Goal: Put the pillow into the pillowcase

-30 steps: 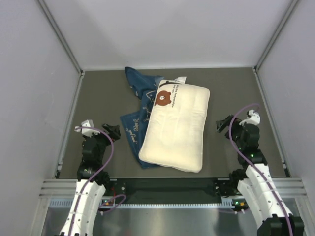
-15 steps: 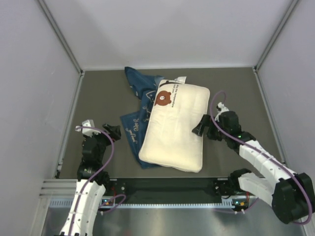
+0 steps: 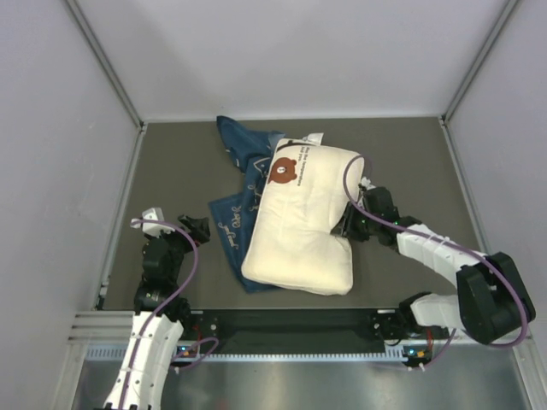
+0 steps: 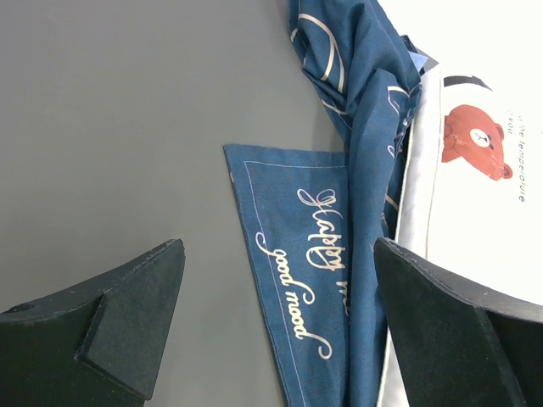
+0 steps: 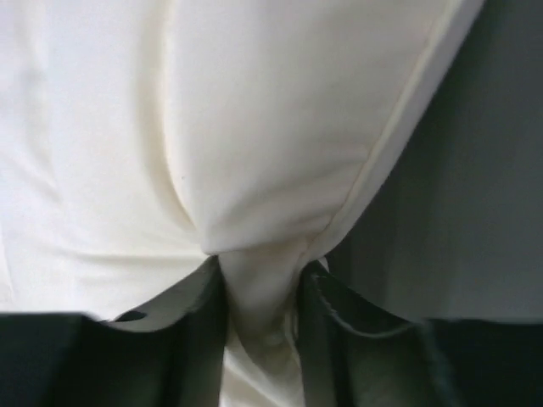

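Note:
The cream-white pillow (image 3: 303, 218) with a brown bear print lies in the middle of the table, on top of the dark blue pillowcase (image 3: 239, 192), which sticks out to its left and far side. My right gripper (image 3: 349, 224) is shut on the pillow's right edge, and a fold of cream fabric (image 5: 259, 305) is pinched between its fingers. The pillow is dented inward there. My left gripper (image 3: 195, 229) stands open near the table's left front, apart from the pillowcase (image 4: 322, 254), whose corner with cursive writing lies between its fingers (image 4: 127, 314) in the wrist view.
Grey walls (image 3: 68, 171) close in the dark table (image 3: 410, 162) on the left, right and far sides. A metal rail (image 3: 291, 329) runs along the near edge between the arm bases.
My right arm swung left from the table's right side to the pillow and closed on its right edge, denting it. The left arm has not moved.

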### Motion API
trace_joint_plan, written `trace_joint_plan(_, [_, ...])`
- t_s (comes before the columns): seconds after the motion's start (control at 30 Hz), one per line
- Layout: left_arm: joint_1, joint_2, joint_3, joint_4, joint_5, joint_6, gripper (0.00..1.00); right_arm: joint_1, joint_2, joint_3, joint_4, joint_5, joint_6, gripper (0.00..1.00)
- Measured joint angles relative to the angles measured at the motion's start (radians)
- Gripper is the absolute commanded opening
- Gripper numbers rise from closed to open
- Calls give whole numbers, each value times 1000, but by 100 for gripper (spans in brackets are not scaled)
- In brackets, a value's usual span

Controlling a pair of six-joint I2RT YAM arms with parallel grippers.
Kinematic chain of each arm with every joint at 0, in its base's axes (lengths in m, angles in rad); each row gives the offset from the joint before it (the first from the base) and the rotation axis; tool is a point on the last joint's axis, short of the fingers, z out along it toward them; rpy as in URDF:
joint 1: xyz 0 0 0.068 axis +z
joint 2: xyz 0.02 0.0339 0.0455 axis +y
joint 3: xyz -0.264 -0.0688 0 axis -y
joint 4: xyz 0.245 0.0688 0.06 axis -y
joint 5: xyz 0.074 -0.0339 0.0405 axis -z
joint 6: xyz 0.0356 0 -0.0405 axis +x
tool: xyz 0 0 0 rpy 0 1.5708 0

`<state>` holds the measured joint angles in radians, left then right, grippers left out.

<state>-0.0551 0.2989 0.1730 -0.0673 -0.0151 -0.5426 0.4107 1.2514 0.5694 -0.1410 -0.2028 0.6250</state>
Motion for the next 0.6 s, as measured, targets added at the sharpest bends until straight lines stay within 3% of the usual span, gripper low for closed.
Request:
trace_joint_plan(0.07, [0, 0, 0, 0, 0, 0, 98, -2, 13, 50, -28, -9, 2, 6])
trace_joint_plan(0.13, [0, 0, 0, 0, 0, 0, 98, -12, 13, 98, -60, -14, -2, 0])
trace_joint_plan(0.37, [0, 0, 0, 0, 0, 1, 97, -124, -40, 291, -157, -76, 7, 0])
trace_joint_plan(0.6, [0, 0, 0, 0, 0, 3, 97, -470, -128, 413, -221, -197, 4, 1])
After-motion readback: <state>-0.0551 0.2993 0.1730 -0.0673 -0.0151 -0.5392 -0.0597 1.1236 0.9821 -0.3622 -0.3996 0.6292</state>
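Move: The right hand's fingers straddle the pillow's right edge, partly closed; the pillow's middle lies some 10 cm to this hand's left, about 2 cm farther out and roughly level with it. The pillowcase, partly under the pillow, has its middle about 20 cm left, 5 cm farther out and 4 cm lower. From the idle left hand, the pillow's middle is roughly 26 cm right, 2 cm ahead and 10 cm below. Already on the pillow's right edge, the right fingers shut fully and pinch the fabric, then keep it pinched while the hand hauls it up about 18 cm and some 9 cm forward. Partway up, the hand swings right, away from the pillowcase, ending about 10 cm over, the wrist turning clockwise and the fingertips tipping upward, each under 20 degrees. ##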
